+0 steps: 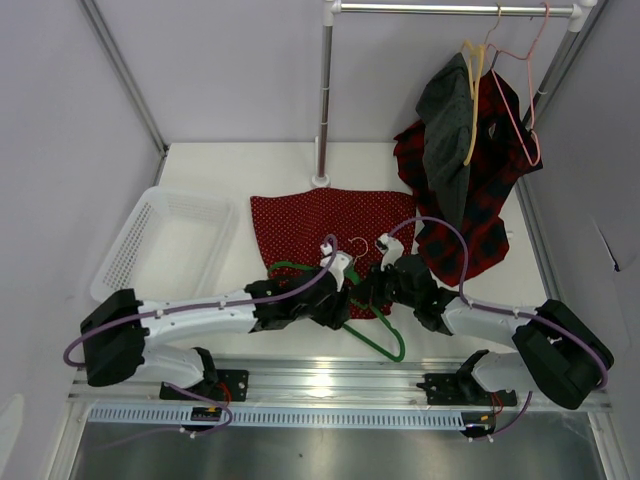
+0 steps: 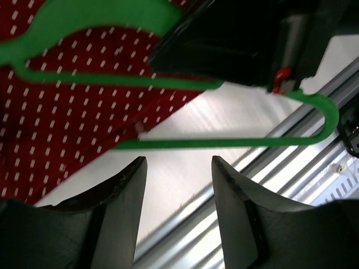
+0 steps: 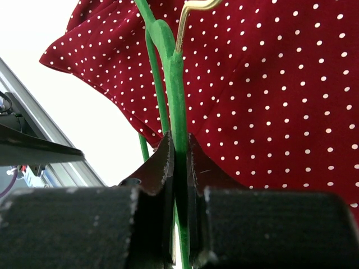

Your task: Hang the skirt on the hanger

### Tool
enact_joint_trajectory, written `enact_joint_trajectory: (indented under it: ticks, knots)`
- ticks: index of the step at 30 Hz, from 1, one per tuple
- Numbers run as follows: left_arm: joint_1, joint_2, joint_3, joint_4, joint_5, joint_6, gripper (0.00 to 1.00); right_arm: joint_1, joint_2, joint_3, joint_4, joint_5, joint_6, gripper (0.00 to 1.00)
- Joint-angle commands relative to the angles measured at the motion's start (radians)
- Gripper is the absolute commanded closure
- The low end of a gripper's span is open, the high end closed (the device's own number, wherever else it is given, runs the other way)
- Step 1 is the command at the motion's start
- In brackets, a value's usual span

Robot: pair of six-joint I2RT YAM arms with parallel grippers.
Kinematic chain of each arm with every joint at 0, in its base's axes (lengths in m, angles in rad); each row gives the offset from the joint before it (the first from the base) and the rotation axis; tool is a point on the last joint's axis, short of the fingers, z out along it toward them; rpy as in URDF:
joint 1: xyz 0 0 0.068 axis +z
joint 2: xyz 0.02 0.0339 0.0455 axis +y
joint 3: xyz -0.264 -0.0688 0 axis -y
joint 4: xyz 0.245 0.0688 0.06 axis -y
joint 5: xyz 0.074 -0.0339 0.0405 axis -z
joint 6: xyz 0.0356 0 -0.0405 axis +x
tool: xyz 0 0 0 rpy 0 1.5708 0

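The red polka-dot skirt (image 1: 330,215) lies flat on the table, with the green hanger (image 1: 385,342) on its near edge. My right gripper (image 3: 179,140) is shut on the hanger (image 3: 176,84), its thin green bar pinched between the pads, with the skirt (image 3: 280,84) beyond it. My left gripper (image 2: 179,165) is open with nothing between its fingers. It hovers just short of the hanger's lower bar (image 2: 224,143), with the skirt (image 2: 67,129) beside it. In the top view both grippers (image 1: 345,295) (image 1: 378,288) meet over the hanger's middle and hide most of it.
A white basket (image 1: 165,245) sits at the left. At the back right, a rack pole (image 1: 323,100) stands by a plaid garment (image 1: 485,215) and a dark grey garment (image 1: 450,130) on yellow (image 1: 470,80) and pink (image 1: 525,90) hangers. A metal rail (image 1: 340,380) runs along the near edge.
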Motion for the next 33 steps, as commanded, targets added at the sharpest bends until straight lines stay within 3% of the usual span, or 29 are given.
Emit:
enact_joint_trajectory:
  ticks: [1, 5, 8, 22, 33]
  knots:
    - [-0.016, 0.067, -0.004, 0.248, 0.019, 0.105, 0.44, -0.021, 0.027, 0.004, -0.137, 0.02, -0.043, 1.0]
    - [-0.043, 0.149, -0.012, 0.423, 0.018, 0.146, 0.41, -0.035, 0.04, 0.005, -0.131, 0.0, -0.041, 1.0]
    - [-0.055, 0.215, 0.002, 0.466, 0.016, 0.174, 0.41, -0.043, 0.063, 0.002, -0.114, -0.021, -0.033, 1.0]
    - [-0.104, 0.369, -0.006, 0.588, -0.14, 0.24, 0.4, -0.113, 0.135, 0.016, -0.061, -0.135, -0.012, 1.0]
    - [-0.147, 0.49, 0.04, 0.578, -0.264, 0.278, 0.42, -0.123, 0.129, 0.025, -0.077, -0.145, -0.017, 1.0]
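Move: The skirt's near edge beside the right gripper lies about 8 cm to the left hand's right, 3 cm ahead and 8 cm below. The green hanger's spot pinched by the right fingers is some 7 cm right of the left hand, 6 cm ahead and 3 cm lower; the hanger's right end lies about 13 cm right, 6 cm back and 8 cm down. From the right hand, that skirt edge is about 3 cm back, 1 cm left and 5 cm below. The right fingers keep their pinch on the green hanger just below its neck, easing it down a centimetre or two as the hand tips slightly. Meanwhile the open left gripper sweeps right, then sinks, about 8 cm each way, tilting up some 20 degrees and coming in low beneath the right gripper towards the skirt's near edge, fingers staying open. ##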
